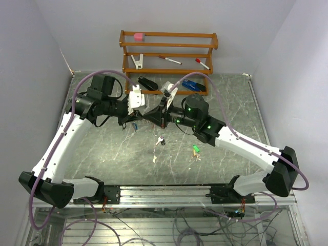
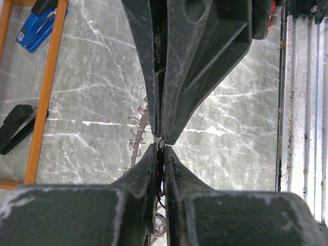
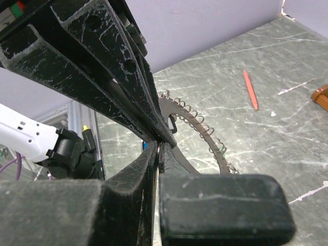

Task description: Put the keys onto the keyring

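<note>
Both grippers meet tip to tip above the middle of the table. My left gripper is shut on the keyring, a thin silver hoop fringed with small wire loops, and a dark strand shows between its pads. In the right wrist view the keyring arcs away behind the fingers. My right gripper is shut right against the left fingertips; whether anything sits between its pads I cannot tell. Loose keys lie on the table: one black-headed, one green, one small and pale.
A wooden rack stands at the back with a pink block, red pens, a white clip, a black stapler and a blue item. A red pen lies on the marble top.
</note>
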### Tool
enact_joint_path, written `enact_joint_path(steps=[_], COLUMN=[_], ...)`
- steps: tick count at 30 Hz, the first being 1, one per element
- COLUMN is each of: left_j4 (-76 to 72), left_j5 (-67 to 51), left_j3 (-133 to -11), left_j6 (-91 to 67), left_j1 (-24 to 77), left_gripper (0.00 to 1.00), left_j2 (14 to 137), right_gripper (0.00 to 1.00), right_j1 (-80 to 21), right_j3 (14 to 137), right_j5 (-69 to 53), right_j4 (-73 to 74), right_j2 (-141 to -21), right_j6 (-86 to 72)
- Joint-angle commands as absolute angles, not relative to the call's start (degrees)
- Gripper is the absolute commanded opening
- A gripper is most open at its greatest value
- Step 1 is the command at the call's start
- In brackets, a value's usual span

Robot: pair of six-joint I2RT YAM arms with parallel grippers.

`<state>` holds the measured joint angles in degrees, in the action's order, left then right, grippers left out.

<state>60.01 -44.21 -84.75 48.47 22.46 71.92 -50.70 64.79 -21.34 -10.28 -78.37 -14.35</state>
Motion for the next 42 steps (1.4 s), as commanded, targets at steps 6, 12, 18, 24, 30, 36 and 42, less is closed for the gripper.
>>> enact_joint_path(steps=[6,12,18,24,30,36,42], left_j4=[55.8,56.1,56.2,56.4,56.6,57.5,59.6], left_j5=[-44.8,-44.6,-44.6,-43.2,-41.7,-40.7,-41.6], left_j3=[-89.0,-90.5,-91.1,-91.2,-90.3,-88.5,-88.4], left_j6=[44.0,44.2,44.4,45.5,47.2,50.2,52.5], left_j1=[23.0,23.0,23.0,23.0,23.0,23.0,23.0], left_gripper=[0.07,0.07,0.07,0.07,0.07,0.07,0.07], left_j2=[72.2,72.9,73.1,73.2,72.6,71.8,71.7], right_gripper=[0.0,0.0,0.0,0.02,0.26,0.33,0.29], right_j1=[-50.8,-50.9,-50.9,-50.9,-50.9,-50.9,-51.0], right_j3=[59.5,57.8,56.9,54.3,53.5,55.0,57.0], right_j5=[-18.5,-17.0,-16.7,-15.1,-14.6,-14.3,-15.9], right_j4=[-14.2,-14.4,-12.6,-11.1,-9.9,-8.6,-8.9], right_j2=[-72.6,-70.8,-69.6,-66.9,-63.8,-63.4,-66.9], right_j6=[-15.4,-15.3,-15.1,-15.9,-15.9,-14.6,-13.2])
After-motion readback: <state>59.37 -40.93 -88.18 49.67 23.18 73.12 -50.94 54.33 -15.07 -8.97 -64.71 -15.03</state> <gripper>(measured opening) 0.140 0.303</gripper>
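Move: The keyring, in the left fingers, has its middle some 4 cm ahead of the right hand, about 1 cm right and 5 cm below; from the left hand it is about 4 cm ahead, 4 cm right and 5 cm below. The blue key hangs some 5 cm left, 3 cm back and 5 cm below the right hand. The black key lies on the table about 7 cm right, roughly level, some 27 cm below the right hand. Shut at the keyring, the right fingers pull about 5 cm right, away from the left gripper, then partly open. ##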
